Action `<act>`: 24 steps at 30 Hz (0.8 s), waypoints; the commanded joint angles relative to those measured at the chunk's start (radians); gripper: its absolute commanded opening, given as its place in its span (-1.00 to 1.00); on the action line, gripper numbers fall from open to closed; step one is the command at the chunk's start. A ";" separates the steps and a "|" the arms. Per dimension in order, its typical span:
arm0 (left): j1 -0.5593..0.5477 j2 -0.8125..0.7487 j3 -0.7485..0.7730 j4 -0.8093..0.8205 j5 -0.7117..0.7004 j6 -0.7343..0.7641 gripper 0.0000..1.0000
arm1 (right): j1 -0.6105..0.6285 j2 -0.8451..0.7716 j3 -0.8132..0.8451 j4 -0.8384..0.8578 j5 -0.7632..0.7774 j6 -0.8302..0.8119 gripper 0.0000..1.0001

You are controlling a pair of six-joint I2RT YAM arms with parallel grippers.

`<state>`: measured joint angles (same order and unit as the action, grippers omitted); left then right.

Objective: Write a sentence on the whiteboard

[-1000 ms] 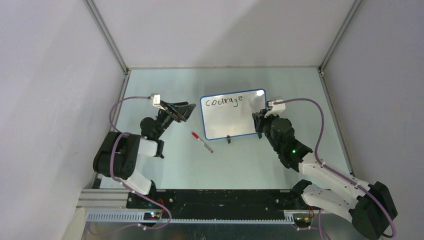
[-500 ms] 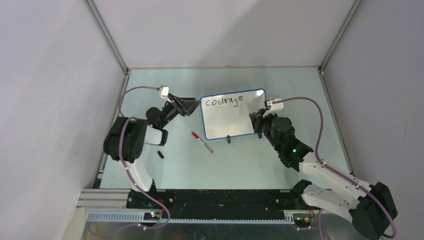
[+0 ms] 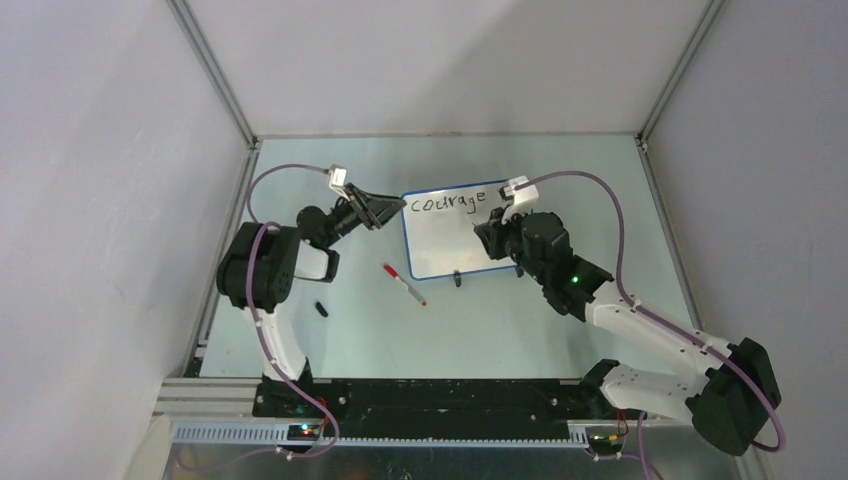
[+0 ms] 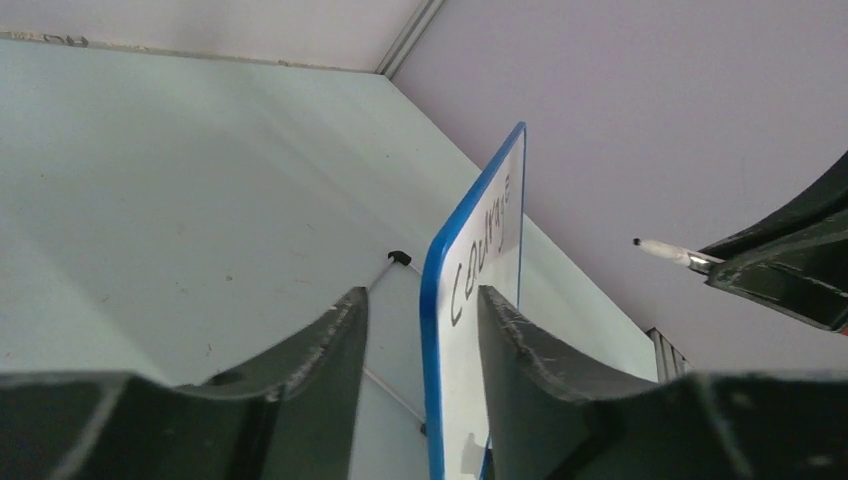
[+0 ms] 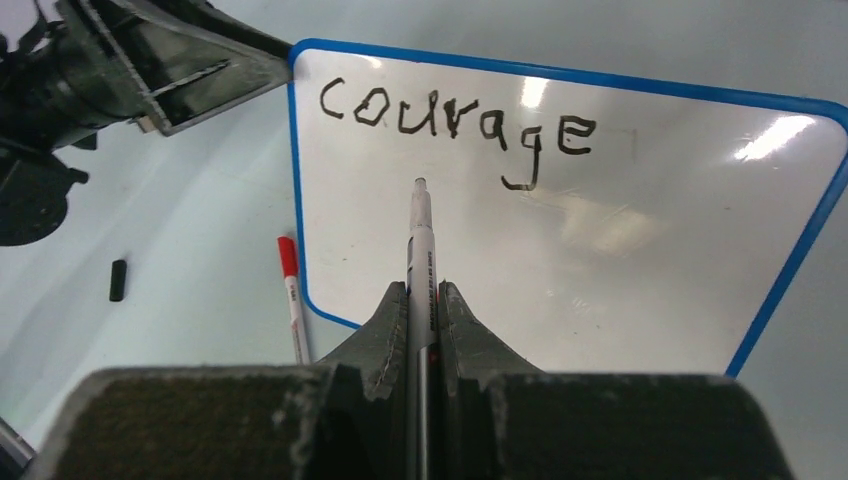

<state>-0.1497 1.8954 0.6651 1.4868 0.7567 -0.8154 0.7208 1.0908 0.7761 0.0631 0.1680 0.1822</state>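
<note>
The whiteboard (image 3: 440, 245) stands tilted on the table, blue-rimmed, with "courage" (image 3: 448, 202) written in black along its top; that is all of the sentence that shows. My left gripper (image 3: 392, 208) is open, one finger on each side of the board's left rim (image 4: 432, 300), with gaps showing. In the left wrist view the word (image 4: 485, 240) runs up the board face. My right gripper (image 5: 422, 290) is shut on a white marker (image 5: 421, 240). The marker's tip hovers over the white board (image 5: 620, 260) just below "courage" (image 5: 455, 120).
A red-capped marker (image 3: 404, 284) lies on the table left of the board's lower corner. A small black cap (image 3: 321, 308) lies further left, near the left arm's base. The board's black foot (image 3: 457, 279) juts out at its near edge. Walls enclose three sides.
My left gripper moved right to the board's upper left edge and its fingers narrowed around the rim. My right gripper carried the marker left, over the board's face.
</note>
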 commanded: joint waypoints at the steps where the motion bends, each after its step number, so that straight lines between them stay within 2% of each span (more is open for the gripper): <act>1: 0.008 0.039 0.048 0.047 0.044 -0.022 -0.09 | 0.028 0.012 0.079 -0.042 -0.013 -0.016 -1.00; 10: 0.008 0.027 0.042 0.049 0.053 -0.020 -0.40 | 0.066 0.103 0.171 -0.163 0.005 -0.016 -1.00; 14: 0.007 0.015 0.036 0.049 0.061 -0.015 -0.64 | 0.087 0.163 0.241 -0.224 0.049 -0.020 -1.00; 16: 0.007 0.010 0.031 0.049 0.063 -0.011 -0.86 | 0.098 0.190 0.268 -0.246 0.060 -0.026 -1.00; 18: 0.007 0.008 0.029 0.049 0.067 -0.007 -0.98 | 0.116 0.211 0.294 -0.262 0.073 -0.031 -1.00; 24: 0.007 -0.006 0.013 0.047 0.063 0.015 -1.00 | 0.155 0.280 0.372 -0.295 0.137 -0.063 -1.00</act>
<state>-0.1482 1.9320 0.6952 1.4914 0.8139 -0.8463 0.8509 1.3327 1.0595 -0.2096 0.2340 0.1547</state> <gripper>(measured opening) 0.022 0.133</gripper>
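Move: Between the left hand's open fingers lies the whiteboard's left edge, just below the upper corner, within about 1 cm of the hand point; the word "courage" is centred some 8 cm right of that hand and about 1 cm ahead. From the right hand, which already holds the marker, the blank board under "co" lies roughly 10 cm left, 2 cm ahead and 7 cm lower; "courage" is centred about 6 cm ahead, 6 cm left and 5 cm lower. Closing almost fully, the left fingers pinch the whiteboard's left edge near its upper corner while that hand nearly stays in place. The right hand keeps the marker and travels about 5 cm left across the blank board under "courage", rising slightly, then sinking some 2 cm as the wrist tips the marker down and rolls its left side down by roughly 10 degrees. ##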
